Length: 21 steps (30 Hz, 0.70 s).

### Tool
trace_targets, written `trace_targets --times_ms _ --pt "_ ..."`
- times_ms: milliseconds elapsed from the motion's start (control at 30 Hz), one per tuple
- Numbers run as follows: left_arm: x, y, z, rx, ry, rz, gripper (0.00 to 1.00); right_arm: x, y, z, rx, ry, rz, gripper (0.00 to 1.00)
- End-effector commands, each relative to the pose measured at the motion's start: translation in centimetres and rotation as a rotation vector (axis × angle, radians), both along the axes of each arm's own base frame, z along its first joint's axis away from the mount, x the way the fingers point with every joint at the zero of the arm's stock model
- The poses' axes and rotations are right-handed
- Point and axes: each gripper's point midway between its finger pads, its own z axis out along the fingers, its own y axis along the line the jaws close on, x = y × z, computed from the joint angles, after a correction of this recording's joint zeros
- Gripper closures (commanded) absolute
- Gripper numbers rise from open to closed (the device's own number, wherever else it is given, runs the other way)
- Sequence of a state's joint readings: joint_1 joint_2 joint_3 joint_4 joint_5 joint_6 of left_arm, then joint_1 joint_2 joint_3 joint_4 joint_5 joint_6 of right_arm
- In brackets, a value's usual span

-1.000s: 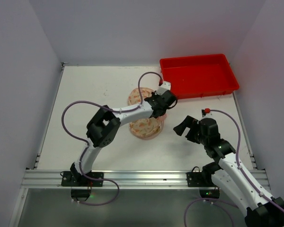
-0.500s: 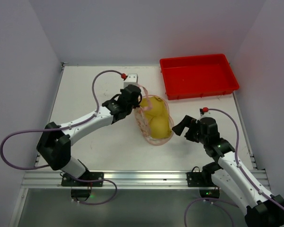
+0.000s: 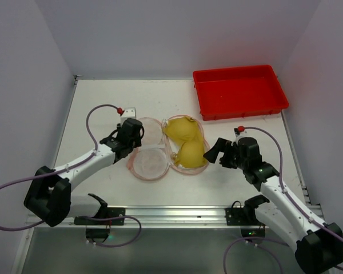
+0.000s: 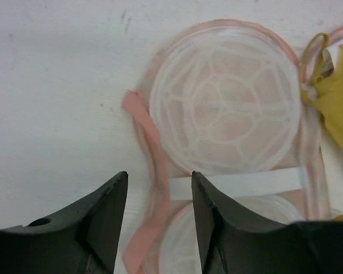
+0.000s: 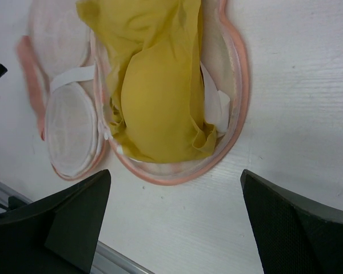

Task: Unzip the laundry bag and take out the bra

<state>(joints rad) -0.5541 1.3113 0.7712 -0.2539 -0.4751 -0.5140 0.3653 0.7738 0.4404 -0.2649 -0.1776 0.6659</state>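
The laundry bag (image 3: 149, 164) lies unzipped and spread flat in two halves in mid-table. Its left half shows pale mesh lobes (image 4: 226, 111) with pink zip edging (image 4: 150, 142). The right half (image 5: 240, 68) holds the yellow bra (image 3: 186, 152) (image 5: 160, 85), whose edge also shows in the left wrist view (image 4: 338, 97). My left gripper (image 3: 135, 141) (image 4: 158, 174) is open just above the left half's outer edge, with the pink edging lying loose between its fingers. My right gripper (image 3: 213, 149) (image 5: 175, 171) is wide open at the bag's right rim, holding nothing.
A red plastic tray (image 3: 240, 91) sits at the back right. An aluminium rail (image 3: 160, 214) runs along the near edge by the arm bases. White walls close in the table on the left, back and right.
The left arm swung left, folding the bag's top half open and exposing the bra, then its jaws parted off the edging. The right gripper edged towards the bag.
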Motion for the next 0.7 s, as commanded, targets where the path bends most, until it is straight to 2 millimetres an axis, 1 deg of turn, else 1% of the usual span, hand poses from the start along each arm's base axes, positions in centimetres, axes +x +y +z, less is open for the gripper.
trace_targets --times_ms 0,33,67,100,133,167,200,233,267,300,333,400,433,467,500,533,567,600,633,667 --pt "-0.1 3.1 2.6 0.033 -0.058 0.106 0.44 2.0 1.8 3.0 0.03 -0.076 0.081 0.04" --pt "-0.4 4.5 2.9 0.07 -0.054 0.143 0.36 2.3 2.0 3.0 0.032 -0.071 0.088 0.04" --pt "-0.4 5.1 4.3 0.071 -0.082 0.163 0.29 2.6 2.2 2.8 0.029 -0.062 0.093 0.05" --pt "-0.5 5.6 5.0 0.082 -0.093 0.178 0.21 2.9 2.5 2.3 0.025 -0.036 0.103 0.07" --pt "-0.8 6.4 5.5 0.094 -0.092 0.194 0.18 3.2 2.8 2.1 0.026 -0.031 0.112 0.08" --pt "-0.7 6.3 7.1 0.072 -0.126 0.193 0.16 3.4 3.0 1.9 0.025 -0.02 0.114 0.1" --pt "-0.8 6.2 7.8 0.063 -0.137 0.181 0.13 3.8 3.2 1.9 0.026 -0.014 0.117 0.11" --pt "-0.8 5.7 8.4 0.037 -0.144 0.157 0.13 4.1 3.5 1.1 0.02 0.005 0.119 0.11" --pt "-0.8 5.4 9.8 0.01 -0.175 0.14 0.12 4.4 3.6 0.9 0.019 0.014 0.118 0.14" --pt "-0.9 5.1 10.4 -0.001 -0.187 0.118 0.12 4.6 3.8 0.6 0.018 0.026 0.117 0.16" --pt "-0.9 4.6 10.9 -0.023 -0.193 0.084 0.11 4.8 3.8 -0.4 0.004 0.055 0.112 0.18" --pt "-1.1 3.9 12.4 -0.051 -0.226 0.033 0.11 5.3 3.9 -1.4 -0.004 0.079 0.102 0.23" --pt "-1.1 3.7 12.8 -0.057 -0.236 0.019 0.11 5.5 3.9 -1.3 -0.002 0.07 0.099 0.23" --pt "-1.3 3.6 13.5 -0.069 -0.26 0.006 0.11 5.5 3.9 -2.1 -0.01 0.095 0.097 0.26" --pt "-1.4 3.7 13.3 -0.057 -0.265 -0.009 0.11 5.6 4.0 -2.4 -0.01 0.102 0.102 0.28" --pt "-1.2 3.5 13.8 -0.067 -0.295 -0.021 0.11 5.6 4.2 -2.6 -0.008 0.109 0.108 0.32" --pt "-1.5 3.7 13.0 -0.057 -0.295 -0.028 0.11 5.6 4.3 -3.3 -0.013 0.13 0.112 0.34" --pt "-1.5 3.8 13.0 -0.048 -0.305 -0.036 0.11 5.6 4.5 -3.4 -0.011 0.132 0.119 0.36" --pt "-1.5 3.7 12.7 -0.049 -0.307 -0.042 0.11 5.8 4.7 -3.3 -0.002 0.124 0.127 0.42" --pt "-1.7 3.7 12.4 -0.048 -0.296 -0.047 0.11 5.4 5.2 -3.5 0.011 0.133 0.151 0.46"
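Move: The bra, lying in the open laundry bag, has its middle about 7 cm ahead of the right hand, 8 cm to its left and 8 cm below. The bag's empty mesh half lies roughly 4 cm ahead and 23 cm left of that hand; the red bin is some 23 cm ahead and 9 cm right. From the left hand, the bra is about 16 cm right, 2 cm back and 7 cm below. Right hand reaches forward-left, sinking about 6 cm towards the bra's near cup, half-closing; left rises 12 cm, opening. ##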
